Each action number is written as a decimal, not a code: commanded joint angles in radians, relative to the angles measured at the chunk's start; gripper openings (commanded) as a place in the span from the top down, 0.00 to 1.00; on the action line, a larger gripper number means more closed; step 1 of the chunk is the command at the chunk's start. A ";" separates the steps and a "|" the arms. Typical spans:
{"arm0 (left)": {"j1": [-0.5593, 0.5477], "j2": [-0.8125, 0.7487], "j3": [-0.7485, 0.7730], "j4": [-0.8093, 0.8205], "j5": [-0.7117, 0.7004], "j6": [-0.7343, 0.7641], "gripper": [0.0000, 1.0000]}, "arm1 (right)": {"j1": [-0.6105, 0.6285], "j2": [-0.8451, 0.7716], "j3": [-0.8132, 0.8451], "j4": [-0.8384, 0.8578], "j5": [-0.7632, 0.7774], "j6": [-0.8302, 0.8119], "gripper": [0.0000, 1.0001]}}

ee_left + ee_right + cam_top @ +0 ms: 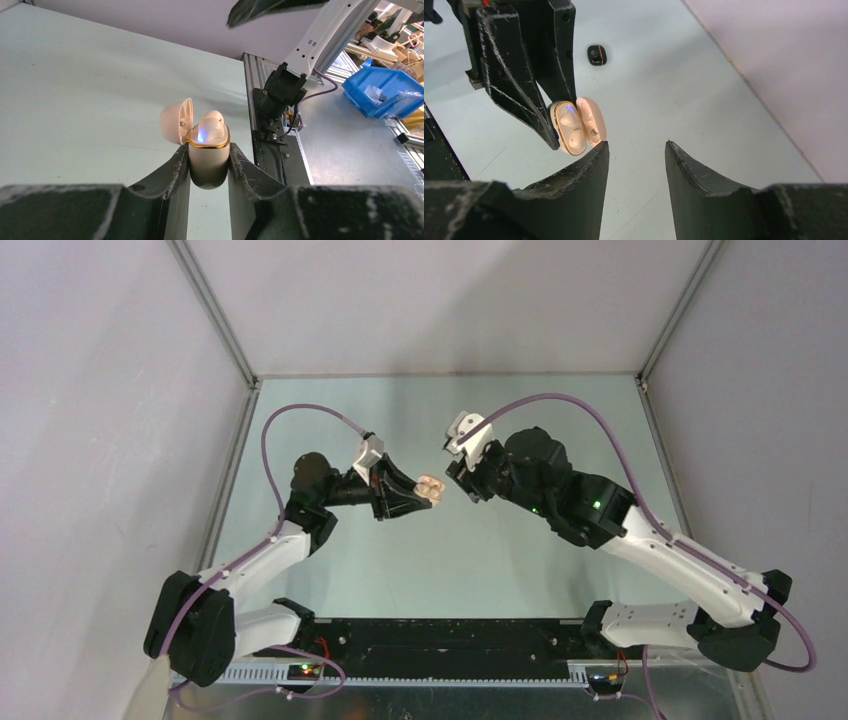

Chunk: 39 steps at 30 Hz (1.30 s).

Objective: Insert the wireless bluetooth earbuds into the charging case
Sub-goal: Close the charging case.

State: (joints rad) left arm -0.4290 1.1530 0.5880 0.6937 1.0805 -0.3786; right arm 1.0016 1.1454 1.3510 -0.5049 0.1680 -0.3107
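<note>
My left gripper (424,496) is shut on the body of an off-white charging case (209,160) with a gold rim, holding it above the table. The lid (175,120) hangs open to the left. Two off-white wireless bluetooth earbuds (569,119) sit in the case's wells, and a blue light glows beside them. My right gripper (636,145) is open with nothing between its fingers, its left fingertip higher than the case (574,127). In the top view it (462,485) faces the case (432,490) from the right. A small black charging case lies on the table beyond.
The table is pale green, with grey walls at the left, back and right. In the left wrist view the right arm's base (280,95) stands on the black rail at the near edge. A blue bin (382,90) sits off the table.
</note>
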 commanded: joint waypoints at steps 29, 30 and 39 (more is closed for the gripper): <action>-0.050 -0.019 0.114 -0.458 0.213 0.508 0.99 | 0.001 0.138 -0.040 -0.108 -0.318 -0.103 0.47; -0.050 -0.019 0.110 -0.449 0.209 0.500 0.99 | 0.005 0.132 -0.041 -0.121 -0.350 -0.111 0.48; -0.050 -0.016 0.103 -0.412 0.161 0.455 0.95 | -0.040 0.086 -0.040 -0.106 -0.326 -0.089 0.47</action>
State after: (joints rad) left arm -0.4812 1.1427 0.6792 0.2192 1.3006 0.0948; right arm 0.9836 1.2690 1.3052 -0.6312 -0.1493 -0.4221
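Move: Below and to the left of the right hand, about 5 cm left, 1 cm back and 7 cm down, is the open lid of the charging case that the left fingers hold. The case body, with both earbuds in it, lies some 6 cm left, 2 cm back and 7 cm below that hand. From the left hand point the lid sits roughly 2 cm forward and 2 cm right at about its height; the case body is 1 cm right, level with it. Sinking about 9 cm in all, the right hand first drifts a little forward, then sweeps some 6 cm back and a few left towards the held case, turning nearly 20 degrees counter-clockwise, fingers staying apart, its nearer fingertip coming against the lid. The left hand keeps its pinch on the case, carrying it 4–5 cm back and slightly down while turning about 15 degrees clockwise. ##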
